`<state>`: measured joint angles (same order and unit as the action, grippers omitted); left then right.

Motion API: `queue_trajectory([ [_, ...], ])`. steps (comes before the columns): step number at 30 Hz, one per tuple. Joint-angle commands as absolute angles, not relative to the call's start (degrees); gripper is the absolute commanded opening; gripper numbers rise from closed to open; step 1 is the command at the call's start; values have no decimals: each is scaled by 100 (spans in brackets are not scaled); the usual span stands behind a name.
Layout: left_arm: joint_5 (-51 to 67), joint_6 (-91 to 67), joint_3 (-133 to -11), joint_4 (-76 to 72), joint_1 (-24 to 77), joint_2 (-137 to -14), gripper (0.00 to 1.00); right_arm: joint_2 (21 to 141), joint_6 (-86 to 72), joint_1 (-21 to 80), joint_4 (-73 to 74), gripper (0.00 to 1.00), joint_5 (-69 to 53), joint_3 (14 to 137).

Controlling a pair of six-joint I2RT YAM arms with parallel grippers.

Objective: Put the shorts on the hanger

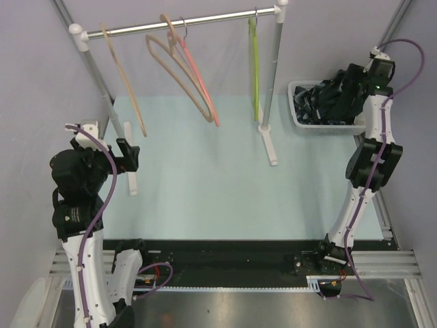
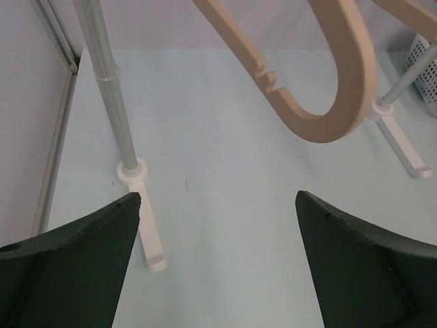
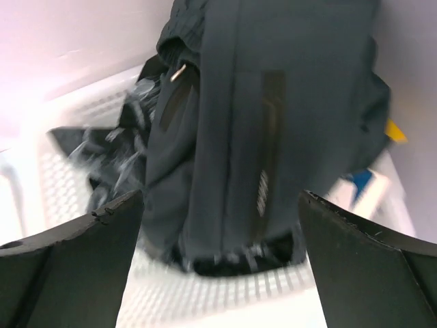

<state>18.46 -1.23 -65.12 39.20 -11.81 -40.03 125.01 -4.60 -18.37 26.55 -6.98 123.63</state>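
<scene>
Dark navy shorts [image 3: 259,116] lie bunched in a white mesh basket [image 1: 300,119] at the far right of the table, among other dark clothes [image 1: 324,102]. My right gripper [image 3: 218,239] hovers over the basket's near rim, jaws wide open and empty; in the top view [image 1: 355,78] it sits above the basket. The lime-green hanger [image 1: 255,68] hangs edge-on from the metal rail near the right post. My left gripper [image 2: 218,232] is open and empty at the left, above the table, near the rack's left foot; it shows in the top view [image 1: 128,156].
Clothes rack with metal rail [image 1: 177,24], left post [image 2: 109,89] with foot [image 2: 147,232], right post [image 1: 270,75] with foot [image 1: 270,147]. Beige wooden hangers [image 1: 177,68] [image 2: 328,75] and a pink hanger [image 1: 201,85] hang on the rail.
</scene>
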Motion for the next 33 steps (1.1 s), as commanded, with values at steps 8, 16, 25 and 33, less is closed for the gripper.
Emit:
queue_trajectory([
  [8,1442,281,-6732,3463,-1213,-4245,100,14105,325,-1257,2031,100,808,13447],
  [16,1512,158,-6785,3507,-1213,-4473,100,14388,483,-1151,1916,63,598,13597],
  [25,1573,290,-6873,3683,-1213,-4307,100,13203,536,-1309,2311,0,-394,13465],
  [33,1353,229,-7040,4095,-1213,-4262,100,11490,290,-1476,2908,0,-1494,13175],
])
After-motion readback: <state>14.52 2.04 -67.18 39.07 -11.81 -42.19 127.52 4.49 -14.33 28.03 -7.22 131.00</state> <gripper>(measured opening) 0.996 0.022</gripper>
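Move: The dark shorts lie in the white basket, about 6 cm ahead of my open right hand, 2 cm to its left and 13 cm below. The patterned black cloth is about 12 cm left of that hand, 4 cm ahead and 16 cm down. The basket's middle is roughly 6 cm left of the hand, 3 cm ahead and 18 cm below. From my left hand the shorts are some 75 cm right, 40 cm ahead and 25 cm down. I drive my open right hand down about 12 cm and 6 cm forward onto the shorts, its left side dipping some 10 degrees, and shut the fingers on a fold of the cloth. Then I pull the fold up about 14 cm, faster and faster, drifting back and a little left. My empty left hand eases about 2 cm forward, then partly back, still open. ##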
